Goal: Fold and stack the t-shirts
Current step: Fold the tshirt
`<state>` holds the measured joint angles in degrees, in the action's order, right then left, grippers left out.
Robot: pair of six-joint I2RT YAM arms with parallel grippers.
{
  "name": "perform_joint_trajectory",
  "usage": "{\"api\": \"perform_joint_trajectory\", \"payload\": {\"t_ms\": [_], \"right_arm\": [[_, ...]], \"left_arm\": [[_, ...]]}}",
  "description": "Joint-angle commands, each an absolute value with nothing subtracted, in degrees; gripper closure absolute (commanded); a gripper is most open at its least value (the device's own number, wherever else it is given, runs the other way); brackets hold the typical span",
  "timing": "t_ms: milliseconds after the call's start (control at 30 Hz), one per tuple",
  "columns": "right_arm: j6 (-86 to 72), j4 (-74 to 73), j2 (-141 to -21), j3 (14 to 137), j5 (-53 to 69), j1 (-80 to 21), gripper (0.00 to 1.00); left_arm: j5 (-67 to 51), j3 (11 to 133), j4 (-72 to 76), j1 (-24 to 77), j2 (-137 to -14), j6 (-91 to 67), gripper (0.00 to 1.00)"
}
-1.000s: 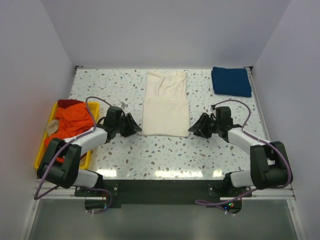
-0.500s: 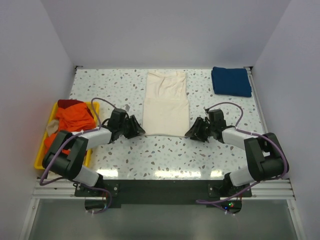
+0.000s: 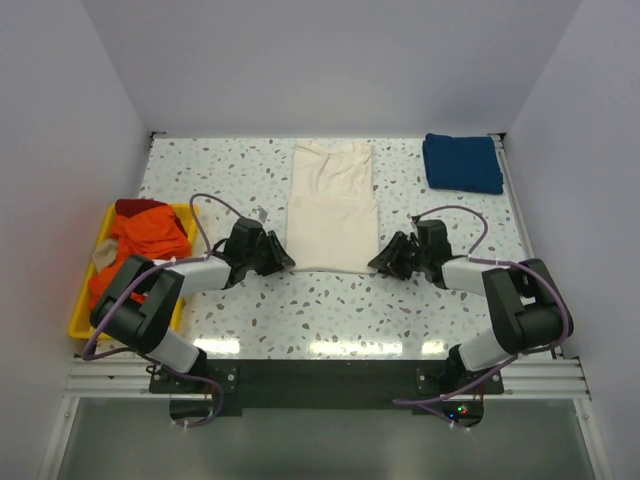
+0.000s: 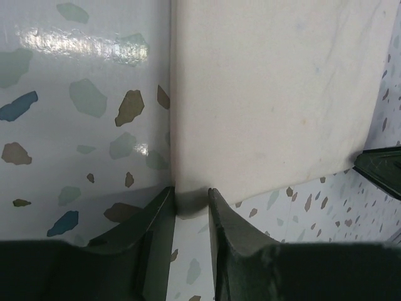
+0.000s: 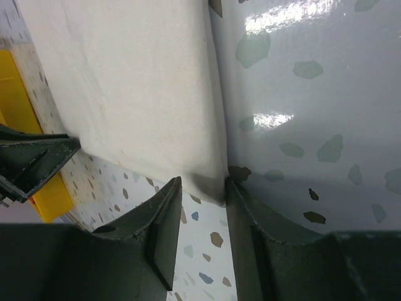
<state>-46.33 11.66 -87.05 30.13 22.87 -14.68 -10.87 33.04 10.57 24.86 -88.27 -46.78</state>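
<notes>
The cream t-shirt (image 3: 332,215) lies flat and partly folded mid-table, its doubled half nearest me. My left gripper (image 3: 284,262) sits low at its near left corner. In the left wrist view the open jaws (image 4: 190,191) straddle that corner of the cream cloth (image 4: 269,94). My right gripper (image 3: 378,262) is at the near right corner, open, with the cloth's (image 5: 125,81) tip between its fingertips (image 5: 203,182). A dark blue t-shirt (image 3: 461,162) lies folded at the far right. Orange and red t-shirts (image 3: 150,235) are heaped in the tray.
A yellow plastic tray (image 3: 82,300) stands at the table's left edge. White walls close in the table on three sides. Both arms' cables loop above the speckled tabletop (image 3: 330,310).
Both grippers have come down and slightly inward to the cream shirt's near corners. Their jaws have narrowed a little around the cloth.
</notes>
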Motion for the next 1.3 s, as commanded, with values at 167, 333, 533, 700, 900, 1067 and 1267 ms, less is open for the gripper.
{"api": "perform_joint_trajectory", "payload": {"t_ms": [167,333,533,700,900,1067,1267], "right_arm": [[-47.28,12.3,-89.56,27.77,21.36,-15.12,0.8],[-47.29,11.17,-86.49,27.07,22.41,-15.12,1.0],[-46.58,6.08,-74.46,22.24,22.5,-15.03,1.0],[-45.97,0.01,-61.02,16.79,23.47,-15.12,1.0],[-45.97,-18.08,-36.51,13.62,23.91,-15.12,1.0],[-46.4,-31.89,-21.21,14.5,25.05,-15.03,1.0],[-45.62,-36.12,-20.72,20.11,23.91,-15.03,1.0]], "left_arm": [[-8.79,33.05,6.77,26.54,-89.12,-47.81,0.88],[-8.7,32.52,5.01,27.07,-84.57,-47.9,1.0],[-7.47,27.78,2.64,28.83,-75.61,-50.0,1.0],[-5.45,20.75,0.36,32.69,-65.15,-54.13,1.0],[-1.59,15.74,-7.55,39.28,-46.88,-59.4,1.0],[1.56,14.68,-14.57,44.29,-37.81,-61.96,1.0],[4.03,20.54,-18.89,45.26,-34.36,-59.51,1.0]]}}
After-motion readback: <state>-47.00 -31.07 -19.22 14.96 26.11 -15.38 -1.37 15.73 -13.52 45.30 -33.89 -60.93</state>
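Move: Each open hand already straddles a near corner of the narrow folded t-shirt: the near left corner sits at the left fingertips and the near right corner at the right fingertips, both about 1 cm below the hand points. The shirt's far end lies some 42 cm ahead of each hand, 13 cm to the left hand's right and 13 cm to the right hand's left. The yellow bin stands level with the left hand, about 46 cm to its left; the blue cloth lies roughly 37 cm ahead and 31 cm to the right of the right hand. Both hands stay almost in place while their fingers close and pinch the shirt's two near corners against the table, the hands sinking less than 1 cm. Then, still gripping, both pull back together some 15 cm towards the base, rising about 7 cm as they go and dragging the shirt after them; the right hand also drifts nearly 3 cm outward to its right, and both wrists tilt by roughly 10 degrees. ##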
